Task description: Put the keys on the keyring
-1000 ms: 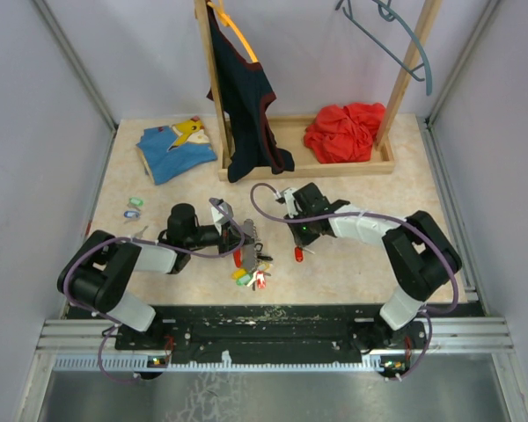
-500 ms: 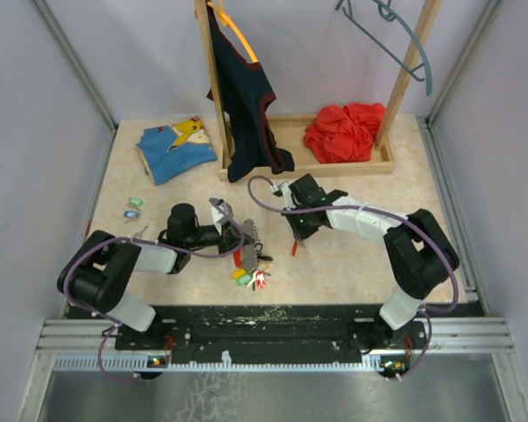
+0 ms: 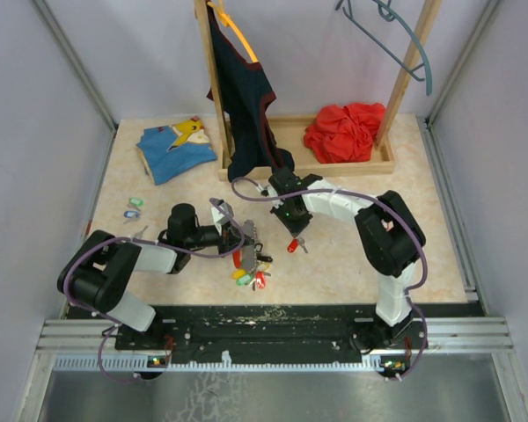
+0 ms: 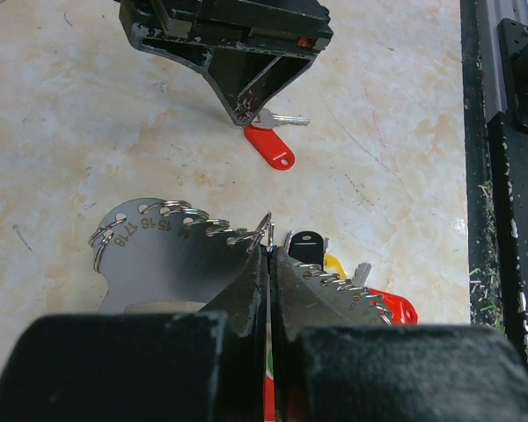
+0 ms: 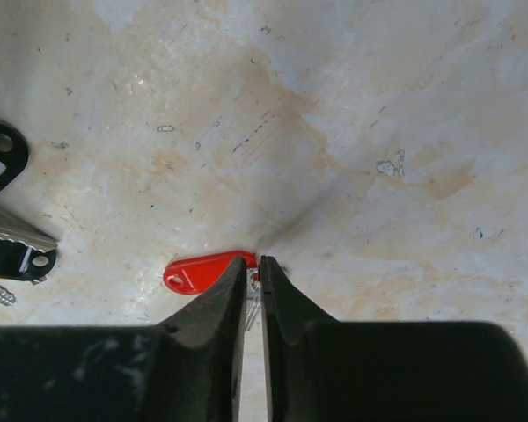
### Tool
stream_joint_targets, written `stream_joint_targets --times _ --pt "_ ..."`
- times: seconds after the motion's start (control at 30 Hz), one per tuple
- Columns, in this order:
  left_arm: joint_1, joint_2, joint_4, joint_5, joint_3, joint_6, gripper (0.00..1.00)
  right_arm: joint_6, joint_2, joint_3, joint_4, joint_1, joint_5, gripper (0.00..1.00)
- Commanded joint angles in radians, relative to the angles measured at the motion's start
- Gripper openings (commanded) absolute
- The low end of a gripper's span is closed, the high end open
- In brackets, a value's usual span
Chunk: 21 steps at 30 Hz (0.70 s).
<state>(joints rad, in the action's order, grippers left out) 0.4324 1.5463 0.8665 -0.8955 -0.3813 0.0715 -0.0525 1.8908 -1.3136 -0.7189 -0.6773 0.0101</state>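
My left gripper (image 4: 269, 251) is shut on the keyring (image 4: 158, 255), a flat silver plate edged with several small numbered rings. It holds the plate roughly flat over the table (image 3: 244, 236). Keys with black (image 4: 304, 246), yellow (image 4: 333, 262) and red (image 4: 392, 308) tags hang in a bunch (image 3: 251, 274) under it. Just beyond the plate my right gripper (image 5: 253, 268) reaches down to the table top. Its jaws are pinched on the silver head of a key with a red tag (image 5: 198, 272). That key (image 4: 282, 119) lies flat, its tag (image 3: 292, 247) pointing left toward the keyring.
Small loose coloured tags (image 3: 134, 207) lie far left. A blue cloth (image 3: 174, 149) is at the back left. The wooden rack (image 3: 334, 165) at the back holds a dark garment (image 3: 246, 105) and a red cloth (image 3: 343, 132). Walls close both sides.
My right arm has swung left and farther back, and its gripper has drawn the red-tagged key a little left toward the keyring. The left gripper and the plate have stayed put.
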Motion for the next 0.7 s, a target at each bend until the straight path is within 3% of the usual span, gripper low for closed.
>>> stream_joint_targets --times 0.0,0.27,0.53,0.67 --pt "0.006 -0.009 0.003 -0.023 -0.027 0.005 0.00 -0.005 -0.012 -0.063 -0.031 -0.015 -0.024 0.16" --pt "0.006 -0.009 0.006 -0.015 -0.026 0.003 0.00 0.058 -0.175 0.095 0.135 -0.013 -0.003 0.32" --pt "0.005 -0.011 0.009 -0.013 -0.026 0.001 0.00 0.225 -0.380 0.382 0.442 0.060 0.081 0.32" --pt "0.006 -0.010 0.010 -0.015 -0.027 0.000 0.00 0.267 -0.395 0.422 0.512 0.113 0.167 0.32"
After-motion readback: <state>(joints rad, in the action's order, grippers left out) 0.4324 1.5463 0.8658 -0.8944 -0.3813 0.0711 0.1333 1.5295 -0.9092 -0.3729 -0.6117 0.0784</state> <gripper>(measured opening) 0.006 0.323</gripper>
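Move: The red-tagged key lies right under the right fingertips, its middle some 2 cm back, 1 cm to the left and 1 cm below them. From that hand the spiny metal keyring plate is about 14 cm left and 2 cm back, and the black-tagged keys some 10 cm left and 6 cm back. From the left hand, which pinches the plate's ring, the red-tagged key is about 14 cm right, 1 cm back and 6 cm lower. Upward by about 2.5 cm, after a brief near-stop while its fingers open to roughly a third, the right hand comes free of the red-tagged key's ring end; as it climbs it also draws back and to the right by some 2 cm each, turning clockwise and swinging its fingertips leftward, some 20 degrees in all. The left hand stays put, still shut on the keyring's ring. ##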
